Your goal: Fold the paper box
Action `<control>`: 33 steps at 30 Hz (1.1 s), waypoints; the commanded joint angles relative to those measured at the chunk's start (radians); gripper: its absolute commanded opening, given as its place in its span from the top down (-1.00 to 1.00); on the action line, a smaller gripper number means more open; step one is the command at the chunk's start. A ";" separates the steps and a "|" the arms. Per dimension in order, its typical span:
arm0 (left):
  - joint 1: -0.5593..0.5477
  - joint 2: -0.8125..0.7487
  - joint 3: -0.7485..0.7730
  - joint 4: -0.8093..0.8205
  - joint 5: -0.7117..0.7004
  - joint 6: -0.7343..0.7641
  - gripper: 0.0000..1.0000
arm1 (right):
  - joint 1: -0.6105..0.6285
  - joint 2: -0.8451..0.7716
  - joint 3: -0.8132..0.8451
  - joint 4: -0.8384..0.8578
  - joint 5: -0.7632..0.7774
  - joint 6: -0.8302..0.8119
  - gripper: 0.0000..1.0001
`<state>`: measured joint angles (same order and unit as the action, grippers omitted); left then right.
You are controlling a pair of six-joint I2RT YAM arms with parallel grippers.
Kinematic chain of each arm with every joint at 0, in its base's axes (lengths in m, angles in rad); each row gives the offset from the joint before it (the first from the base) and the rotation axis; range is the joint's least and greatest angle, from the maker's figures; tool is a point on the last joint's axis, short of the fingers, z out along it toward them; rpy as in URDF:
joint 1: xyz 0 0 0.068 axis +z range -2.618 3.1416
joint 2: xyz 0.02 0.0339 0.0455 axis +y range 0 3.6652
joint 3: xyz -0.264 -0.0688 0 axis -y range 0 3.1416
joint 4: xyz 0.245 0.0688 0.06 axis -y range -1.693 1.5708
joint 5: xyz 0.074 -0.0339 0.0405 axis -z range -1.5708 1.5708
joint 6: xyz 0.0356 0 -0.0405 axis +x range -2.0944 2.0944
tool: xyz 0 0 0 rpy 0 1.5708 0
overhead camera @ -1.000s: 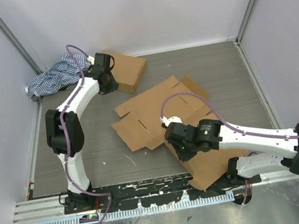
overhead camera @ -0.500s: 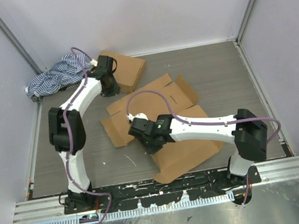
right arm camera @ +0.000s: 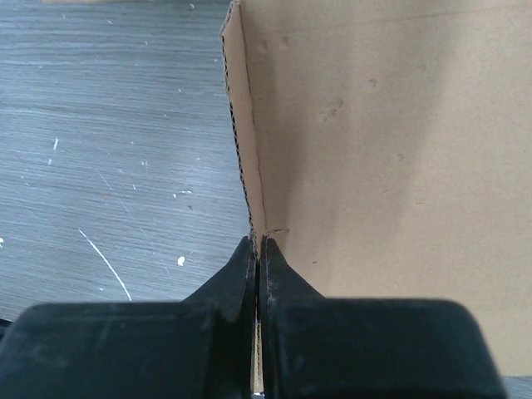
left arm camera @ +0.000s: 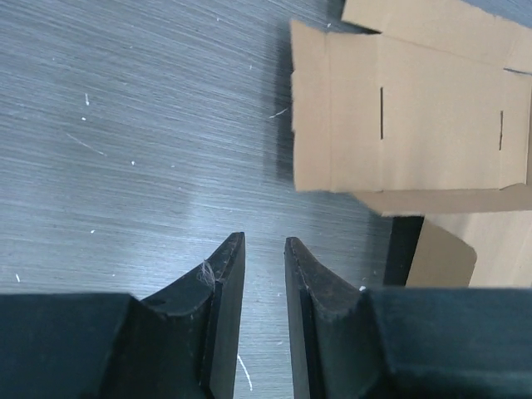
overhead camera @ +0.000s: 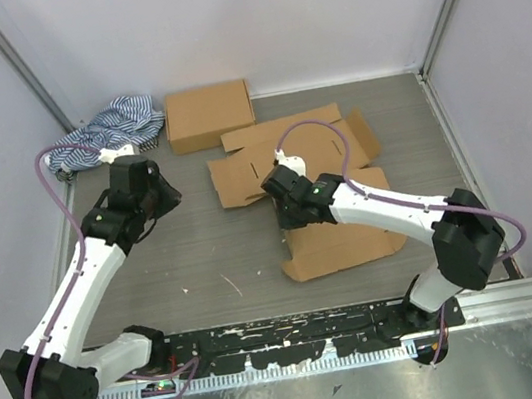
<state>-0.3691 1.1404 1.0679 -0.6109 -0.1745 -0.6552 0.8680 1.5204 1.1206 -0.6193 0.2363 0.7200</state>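
The paper box is a flat, unfolded brown cardboard sheet (overhead camera: 289, 155) in the middle of the table, with one panel (overhead camera: 344, 243) reaching toward the near edge. My right gripper (overhead camera: 287, 218) is shut on that panel's left edge. In the right wrist view the corrugated edge (right arm camera: 249, 166) runs straight into the closed fingers (right arm camera: 258, 243). My left gripper (overhead camera: 160, 198) hovers left of the sheet, open, with only bare table between its fingers (left arm camera: 264, 249). The sheet's slotted panel (left arm camera: 416, 125) lies ahead of it to the right.
A folded brown box (overhead camera: 209, 114) sits at the back, with a blue striped cloth (overhead camera: 99, 135) bunched in the back left corner beside it. Grey walls close in the table on three sides. A metal rail (overhead camera: 271, 356) runs along the near edge.
The left arm swung away from the folded box to the left middle of the table. The right gripper carried the cardboard sheet leftward and toward the back, turning it.
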 commanded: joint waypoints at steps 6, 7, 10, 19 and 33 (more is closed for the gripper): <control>-0.004 -0.054 -0.026 -0.055 0.007 0.029 0.32 | 0.120 0.041 0.076 0.066 -0.052 0.001 0.98; -0.004 -0.060 -0.030 -0.059 0.005 0.034 0.32 | 0.155 0.047 0.079 0.058 -0.044 0.009 0.98; -0.004 -0.069 -0.036 -0.080 -0.004 0.049 0.31 | 0.252 0.082 0.096 0.056 -0.032 0.049 0.98; -0.004 -0.080 -0.099 -0.086 -0.016 0.051 0.29 | 0.351 0.197 0.118 0.183 -0.078 0.164 0.97; -0.003 -0.074 -0.187 -0.024 0.032 0.039 0.27 | 0.337 0.129 0.175 0.100 0.014 0.114 -0.39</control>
<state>-0.3695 1.0500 0.9081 -0.6922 -0.1711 -0.6174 1.2385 1.7573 1.2510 -0.4519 0.1471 0.8879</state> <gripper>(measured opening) 0.365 0.690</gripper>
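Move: Pinched in the shut right fingers is the left edge of the cardboard sheet's near panel; the bare table it is taken to lies roughly 12 cm left, 11 cm back and 4 cm below. The far panel's middle is about 14 cm ahead and 2 cm right, the closed box some 24 cm ahead and 13 cm left. From the left hand, the far panel's left flap lies about 3 cm ahead, 9 cm right and 14 cm below. Dragging the pinched edge left and back over the table, the right hand turns about 20 degrees counter-clockwise, sinks a few centimetres and opens wide to let go; it ends some 15 cm left and 11 cm back, edging left and rising about 2 cm after release. The part-open left hand backs off and lowers, about 5 cm each way, above the arriving far panel. ##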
